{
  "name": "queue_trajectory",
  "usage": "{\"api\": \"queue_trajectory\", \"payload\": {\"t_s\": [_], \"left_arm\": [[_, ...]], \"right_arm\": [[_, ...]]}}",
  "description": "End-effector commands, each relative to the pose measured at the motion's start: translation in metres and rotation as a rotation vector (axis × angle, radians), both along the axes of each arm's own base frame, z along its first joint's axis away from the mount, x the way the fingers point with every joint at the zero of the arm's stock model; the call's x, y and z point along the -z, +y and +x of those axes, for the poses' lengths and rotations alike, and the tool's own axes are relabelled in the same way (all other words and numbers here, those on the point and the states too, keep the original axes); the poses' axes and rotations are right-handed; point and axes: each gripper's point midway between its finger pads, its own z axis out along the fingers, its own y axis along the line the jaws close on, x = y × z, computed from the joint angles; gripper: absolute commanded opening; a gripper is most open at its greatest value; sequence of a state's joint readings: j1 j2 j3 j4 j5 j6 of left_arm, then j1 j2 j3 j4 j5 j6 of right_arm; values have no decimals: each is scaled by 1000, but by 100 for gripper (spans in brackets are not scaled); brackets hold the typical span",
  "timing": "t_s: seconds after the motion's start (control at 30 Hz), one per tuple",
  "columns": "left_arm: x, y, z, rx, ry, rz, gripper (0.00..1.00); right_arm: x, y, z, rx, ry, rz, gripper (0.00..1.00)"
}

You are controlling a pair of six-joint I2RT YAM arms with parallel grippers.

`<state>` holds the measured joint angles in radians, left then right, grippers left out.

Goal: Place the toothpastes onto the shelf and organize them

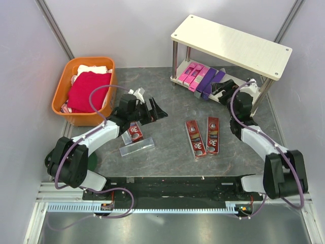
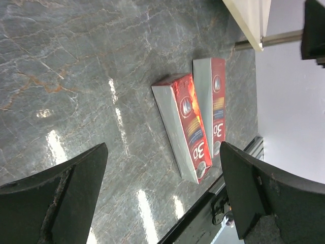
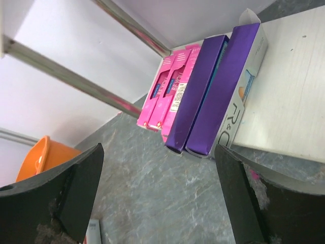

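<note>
The shelf (image 1: 233,43) stands at the back right. On its lower board (image 3: 289,91) pink toothpastes (image 3: 170,89) lie side by side next to two purple ones (image 3: 213,91). My right gripper (image 3: 158,152) hangs open and empty just in front of the purple cartons (image 1: 209,81). Two dark red toothpastes (image 1: 195,138) (image 1: 213,135) lie flat mid-table. My left gripper (image 1: 155,111) is open and empty above the table, left of them; its wrist view shows both red cartons (image 2: 190,127) ahead. Under the left arm lie another red carton (image 1: 135,133) and a silver-grey one (image 1: 137,148).
An orange basket (image 1: 84,91) with red and white cloths sits at the back left. Grey walls close in the sides and back. The shelf's metal legs (image 3: 76,79) stand near my right gripper. A black rail (image 1: 172,185) runs along the near table edge.
</note>
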<state>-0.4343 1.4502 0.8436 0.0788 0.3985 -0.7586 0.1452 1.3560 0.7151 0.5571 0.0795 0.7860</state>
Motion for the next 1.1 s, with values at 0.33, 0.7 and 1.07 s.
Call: {"api": "queue_trajectory", "payload": {"t_s": [0.33, 0.7, 1.07], "left_arm": [[23, -39, -29, 110, 27, 117, 99], [72, -106, -46, 206, 126, 337, 98], [106, -150, -35, 208, 176, 494, 98]], "right_arm": [[10, 25, -84, -173, 104, -98, 98], [23, 20, -130, -195, 126, -96, 98], [21, 18, -140, -198, 129, -104, 98]]}}
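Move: From my left hand the left red toothpaste lies about 15 cm to the right, 8 cm back and 12 cm below. The right red toothpaste is some 8 cm farther right of it and 2 cm farther out. From my right hand, that right red toothpaste is roughly 16 cm back, 7 cm left and 20 cm below; the outer purple toothpaste on the shelf is about 8 cm ahead, 2 cm left and 9 cm below. I swing my left hand about 15 cm right, sinking some 9 cm and drawing back a little, until its open fingers hang close over the far end of the left red toothpaste; the wrist rolls its left side up some 20 degrees and turns slightly clockwise. Meanwhile my empty right hand, still open, backs away from the shelf by about 13 cm, towards the red boxes. ##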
